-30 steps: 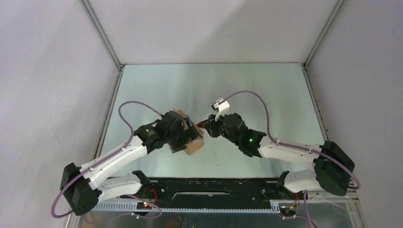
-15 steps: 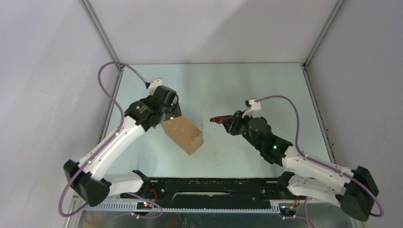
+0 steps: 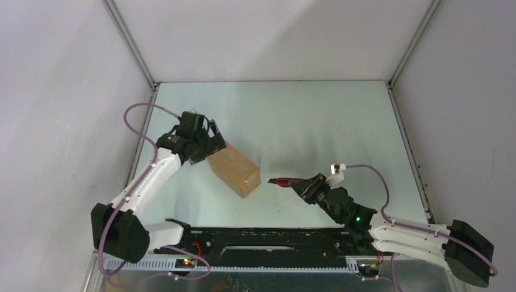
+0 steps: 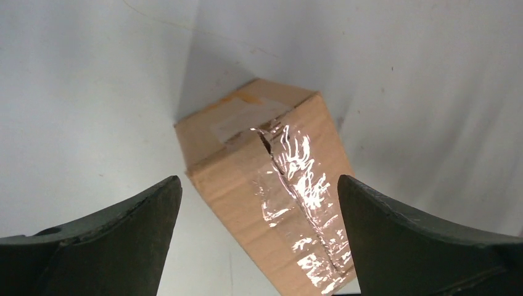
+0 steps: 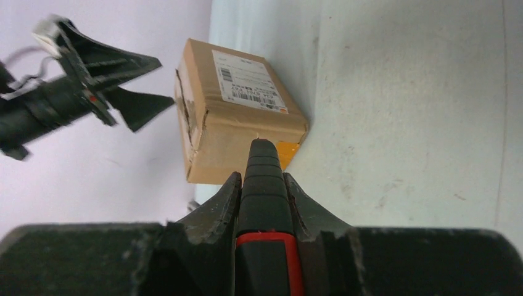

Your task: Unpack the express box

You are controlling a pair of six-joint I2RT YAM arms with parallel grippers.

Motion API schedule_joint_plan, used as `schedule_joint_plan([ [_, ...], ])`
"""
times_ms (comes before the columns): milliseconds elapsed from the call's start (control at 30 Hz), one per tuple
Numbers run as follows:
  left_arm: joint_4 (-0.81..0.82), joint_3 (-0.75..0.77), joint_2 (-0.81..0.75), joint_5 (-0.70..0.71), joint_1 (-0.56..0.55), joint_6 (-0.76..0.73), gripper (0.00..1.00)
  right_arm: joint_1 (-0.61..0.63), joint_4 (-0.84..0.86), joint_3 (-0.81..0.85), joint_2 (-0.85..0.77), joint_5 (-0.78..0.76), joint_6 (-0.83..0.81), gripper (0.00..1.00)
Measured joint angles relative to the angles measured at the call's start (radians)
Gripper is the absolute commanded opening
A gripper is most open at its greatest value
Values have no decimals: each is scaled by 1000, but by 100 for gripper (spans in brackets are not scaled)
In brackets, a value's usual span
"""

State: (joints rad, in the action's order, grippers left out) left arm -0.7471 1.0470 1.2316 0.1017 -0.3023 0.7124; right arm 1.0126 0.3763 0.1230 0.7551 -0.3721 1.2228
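Note:
The express box (image 3: 234, 170) is a brown carton lying on the table left of centre. Clear tape runs along its top seam, and a slit shows in that seam (image 4: 271, 185). A white label (image 5: 247, 80) is on one side. My left gripper (image 3: 212, 143) hangs open just off the box's far-left end, with its fingers (image 4: 123, 234) wide on either side and apart from the carton. My right gripper (image 3: 302, 184) is shut on a red-and-black utility knife (image 3: 281, 181). The knife (image 5: 265, 203) points at the box from the right, a short gap away.
The grey-green table (image 3: 316, 121) is walled by white panels at the back and both sides. Metal rails run along its left and right edges. The black base bar of the arms lies along the near edge.
My left gripper has moved off the box and drawn back to its far-left end. My right arm has pulled the knife away from the box toward the near right.

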Motion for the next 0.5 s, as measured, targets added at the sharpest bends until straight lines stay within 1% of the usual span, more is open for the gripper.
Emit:
schedule_joint_plan([
  [67, 43, -45, -10, -54, 1, 16, 100, 29, 75, -36, 19, -37, 61, 0],
  [200, 94, -113, 4, -104, 8, 36, 100, 76, 206, -90, 51, -114, 152, 0],
  [400, 171, -180, -1, -138, 13, 90, 100, 93, 380, -94, 123, -165, 205, 0],
  [500, 223, -228, -26, -159, 14, 140, 100, 93, 436, -93, 179, -175, 227, 0],
])
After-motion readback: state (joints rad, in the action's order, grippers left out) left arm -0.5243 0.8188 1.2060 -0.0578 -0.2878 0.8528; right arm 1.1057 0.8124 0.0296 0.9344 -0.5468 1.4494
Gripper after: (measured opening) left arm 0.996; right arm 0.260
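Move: The express box lies under the left hand: its middle is about 7 cm back from that hand, 4 cm to its right and 10 cm below, with the far-left end almost straight under the fingers. The cutter in the right gripper is roughly 14 cm back, 19 cm to the right and 4 cm below the left hand. From the right hand, the box's middle is some 19 cm left, 7 cm ahead and 7 cm below. Bring the open left gripper down about 5 cm, easing it some 3 cm to the right, until the fingertips reach the taped top at the box's far-left end; roll the wrist about 10 degrees and keep the fingers open. Meanwhile lift the right hand about 2 cm, rolling it nearly 20 degrees with its left side rising, and keep hold of the cutter clear of the box. ##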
